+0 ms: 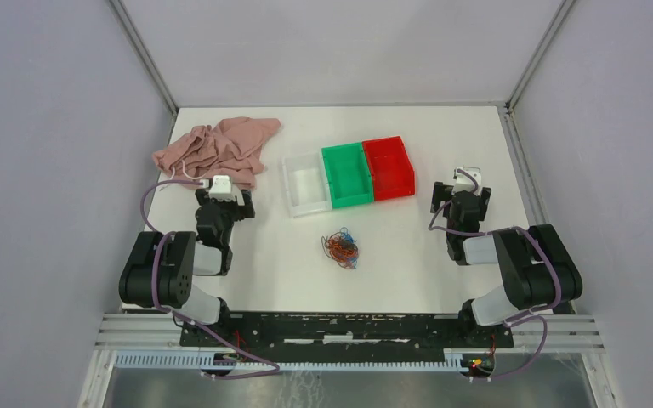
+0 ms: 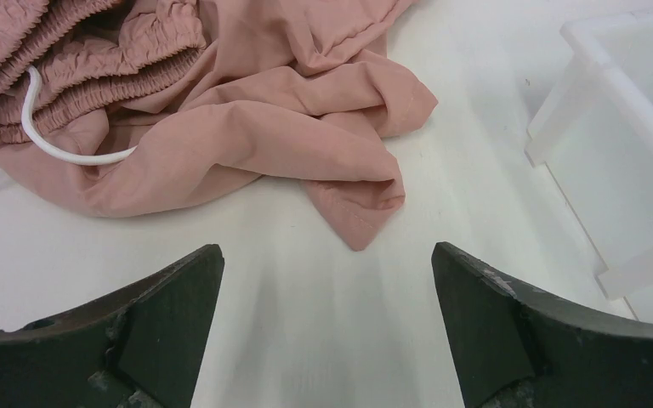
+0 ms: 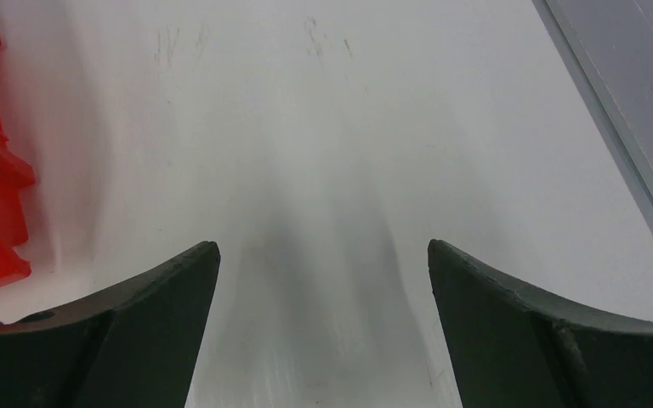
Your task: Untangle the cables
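The cables (image 1: 341, 247) are a small wad of thin curly orange-red, blue and dark wires lying on the white table between the two arms, just in front of the bins. My left gripper (image 1: 224, 196) is open and empty, at the left, well away from the wad, next to the pink cloth. In the left wrist view my left gripper (image 2: 326, 255) hovers over bare table. My right gripper (image 1: 461, 194) is open and empty at the right, beside the red bin. In the right wrist view my right gripper (image 3: 323, 251) is over bare table. The wad shows in neither wrist view.
A pink cloth (image 1: 217, 150) with a white cord (image 2: 38, 140) lies at the back left. A white bin (image 1: 306, 184), a green bin (image 1: 348, 174) and a red bin (image 1: 389, 167) stand in a row behind the wad. A metal rail (image 3: 621, 144) edges the table's right side.
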### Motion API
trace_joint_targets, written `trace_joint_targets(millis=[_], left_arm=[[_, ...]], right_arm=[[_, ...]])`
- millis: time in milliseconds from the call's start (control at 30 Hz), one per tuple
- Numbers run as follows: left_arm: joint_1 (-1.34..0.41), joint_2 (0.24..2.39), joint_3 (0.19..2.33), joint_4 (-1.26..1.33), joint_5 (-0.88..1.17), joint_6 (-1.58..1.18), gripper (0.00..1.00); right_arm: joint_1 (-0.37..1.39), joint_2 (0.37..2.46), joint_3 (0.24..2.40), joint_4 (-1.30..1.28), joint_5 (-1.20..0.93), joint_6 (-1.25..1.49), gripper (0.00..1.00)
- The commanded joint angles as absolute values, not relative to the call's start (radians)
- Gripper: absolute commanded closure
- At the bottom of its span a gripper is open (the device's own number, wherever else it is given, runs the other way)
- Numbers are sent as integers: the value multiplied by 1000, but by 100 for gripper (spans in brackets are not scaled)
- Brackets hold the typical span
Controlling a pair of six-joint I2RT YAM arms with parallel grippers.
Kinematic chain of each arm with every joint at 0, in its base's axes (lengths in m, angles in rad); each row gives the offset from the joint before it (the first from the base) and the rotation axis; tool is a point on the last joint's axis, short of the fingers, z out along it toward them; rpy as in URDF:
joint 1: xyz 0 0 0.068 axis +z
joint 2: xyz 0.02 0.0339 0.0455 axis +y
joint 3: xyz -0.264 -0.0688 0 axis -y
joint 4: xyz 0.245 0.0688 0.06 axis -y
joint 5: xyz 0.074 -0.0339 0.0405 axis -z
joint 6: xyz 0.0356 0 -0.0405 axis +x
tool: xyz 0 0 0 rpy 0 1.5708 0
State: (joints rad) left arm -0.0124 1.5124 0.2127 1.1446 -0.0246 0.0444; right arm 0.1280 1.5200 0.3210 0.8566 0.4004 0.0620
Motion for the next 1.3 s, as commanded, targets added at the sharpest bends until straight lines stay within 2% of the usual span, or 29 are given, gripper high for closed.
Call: trace_joint_targets(millis=[0, 333, 433, 533, 600, 700, 833, 933, 1033, 1133, 1267], left_arm=[[-12, 1516, 234, 1170, -36, -8, 1], [-12, 1516, 234, 1171, -36, -8, 1], [-12, 1516, 234, 1171, -37, -8, 1], [-9, 1507, 231, 1172, -46, -14, 1], [-9, 1471, 246, 1115, -70, -23, 1], [-8, 1377, 306, 910, -33, 12, 1], [-8, 1315, 467, 545, 31, 104, 1], [-7, 1271, 585, 253, 96, 184, 0], [-6, 1209, 678, 45, 204, 225, 1], [-7, 1142, 744, -126, 368, 246, 1], [-8, 1096, 811, -308, 592, 271, 1]], right_arm=[[122, 1510, 348, 896, 398, 63, 1], [123, 1510, 349, 894, 399, 62, 1], [121, 1504, 350, 889, 467, 91, 1], [116, 1462, 340, 881, 438, 78, 1], [120, 1380, 331, 802, 498, 109, 0], [120, 1229, 347, 652, 635, 168, 1], [120, 1040, 469, 308, 609, 245, 1], [121, 1032, 592, 93, 558, 270, 1], [114, 1078, 739, -211, 670, 575, 1], [103, 1080, 823, -317, 468, 590, 1], [179, 1025, 794, -228, 147, 561, 1]])
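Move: The tangle of cables lies about 34 cm to the right of the left gripper, 15 cm back from it and 6 cm lower. From that same gripper the white bin is some 25 cm right and 4 cm ahead, the pink cloth about 13 cm ahead and 2 cm left. From the right gripper the cables are roughly 35 cm left, 16 cm back and 4 cm below, with the red bin some 22 cm left and 7 cm ahead. Lift both open, empty grippers out of their low rest. Raise the right one almost straight up by about 15 cm, rolling its left side up some 20 degrees. Start the left one slightly later: rise about 9 cm, first easing forward, then drawing back and swinging right towards the cables as it turns clockwise and tips down. ##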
